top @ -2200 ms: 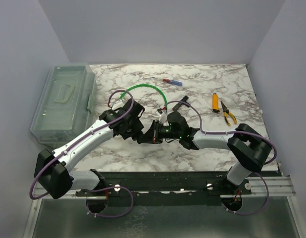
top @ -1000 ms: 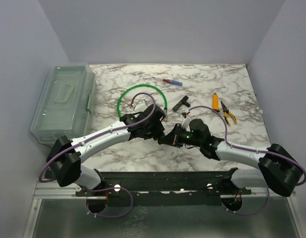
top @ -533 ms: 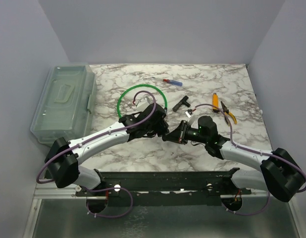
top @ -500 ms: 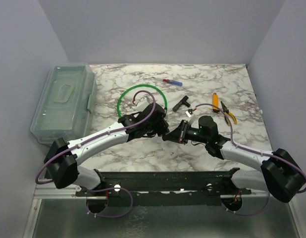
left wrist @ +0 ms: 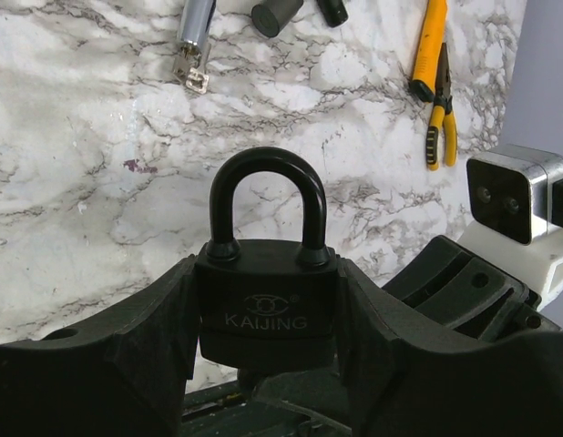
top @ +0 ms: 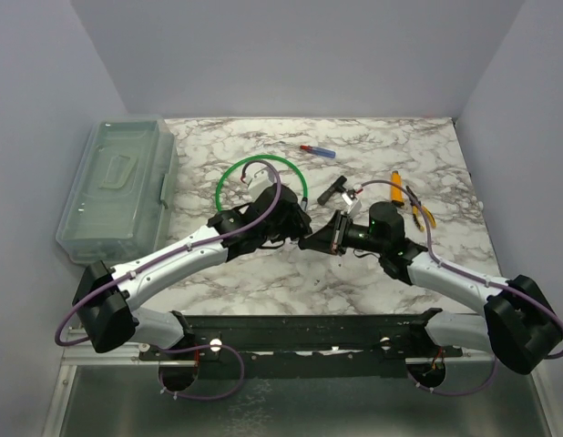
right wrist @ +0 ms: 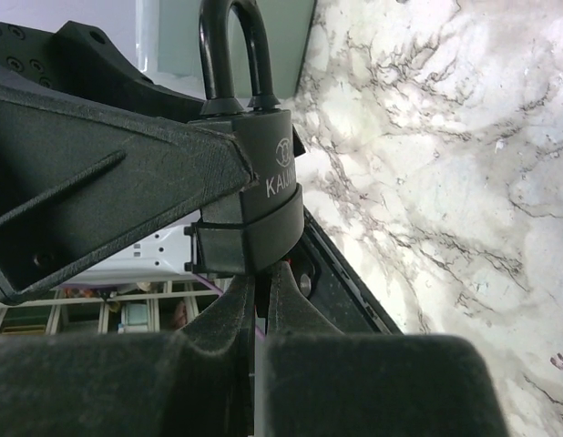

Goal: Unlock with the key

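A black padlock [left wrist: 268, 291] marked KAIJING sits clamped by its sides between the fingers of my left gripper [left wrist: 266, 273]. Its shackle points away and both shackle legs are seated in the body. In the right wrist view the padlock [right wrist: 263, 196] hangs just above my right gripper [right wrist: 261, 278]. That gripper is shut, with its tips pressed up under the padlock's bottom. The key shows only as a thin dark sliver between those tips. From above, the left gripper [top: 295, 232] and the right gripper [top: 322, 240] meet nose to nose over mid-table.
A green cable loop [top: 263, 173] lies behind the left gripper. A clear plastic box [top: 117, 191] stands at the left edge. A black T-handle tool [top: 334, 188], a yellow knife [top: 396, 187], yellow pliers [top: 418, 208] and a red-and-blue pen [top: 318, 150] lie at the back right.
Both grippers have stayed joined at the padlock and drifted slightly toward the back of the table. The right wrist has swung up and to the right. Neither gripper's jaws have changed.
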Available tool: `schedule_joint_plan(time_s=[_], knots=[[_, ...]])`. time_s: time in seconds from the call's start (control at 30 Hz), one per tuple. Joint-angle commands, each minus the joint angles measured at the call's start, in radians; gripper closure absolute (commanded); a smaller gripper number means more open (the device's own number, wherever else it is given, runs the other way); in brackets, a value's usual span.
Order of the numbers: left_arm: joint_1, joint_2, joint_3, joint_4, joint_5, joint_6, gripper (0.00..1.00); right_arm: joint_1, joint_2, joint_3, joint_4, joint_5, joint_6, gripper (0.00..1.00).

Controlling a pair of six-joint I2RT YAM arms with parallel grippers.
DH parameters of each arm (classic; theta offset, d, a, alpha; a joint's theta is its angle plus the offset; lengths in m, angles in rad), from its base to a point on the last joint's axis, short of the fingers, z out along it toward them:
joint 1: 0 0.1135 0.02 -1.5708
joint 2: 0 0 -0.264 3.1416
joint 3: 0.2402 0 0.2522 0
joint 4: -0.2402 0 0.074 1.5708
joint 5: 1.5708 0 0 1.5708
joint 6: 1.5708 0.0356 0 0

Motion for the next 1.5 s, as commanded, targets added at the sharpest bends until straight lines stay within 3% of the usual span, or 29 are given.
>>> schedule_joint_plan(time_s=[0.0, 0.73, 1.17, 1.47], knots=[[-0.065, -0.046, 0.049, -0.041, 0.187, 0.080, 1.00, -0.076, 0.009, 0.106, 0.017, 0.195, 0.013, 1.00], [-0.156, -0.060, 0.205, 0.110, 0.257, 0.299, 1.00, -0.151, -0.028, 0.350, 0.004, 0.126, -0.026, 1.00], [-0.252, -0.096, 0.143, 0.255, 0.322, 0.398, 1.00, -0.160, -0.087, 0.265, 0.209, 0.023, 0.001, 1.00], [-0.264, -0.111, 0.136, 0.266, 0.315, 0.405, 1.00, -0.162, -0.105, 0.286, 0.204, -0.004, -0.007, 1.00]])
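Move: The padlock body is already gripped between the left fingers, with its shackle still down. The key sits in its underside, about 2 cm nearer the base, 1 cm left and 3 cm below the left hand. From the right hand, which pinches the key head, the body is about 3 cm ahead, 1 cm right and 4 cm up. On the table, roughly 16 cm below the left hand, the hose end lies 9 cm ahead and 1 cm left, the black T-tool 15 cm ahead and 8 cm right. The padlock, with the key in its bottom, is carried up by both arms together, the left about 18 cm and the right some 16 cm, easing forward about 3 cm and then back again. The left hand tips its fingers upward by roughly 35 degrees, while the right tilts less and differently, turning the key against the body; both keep their grips. ##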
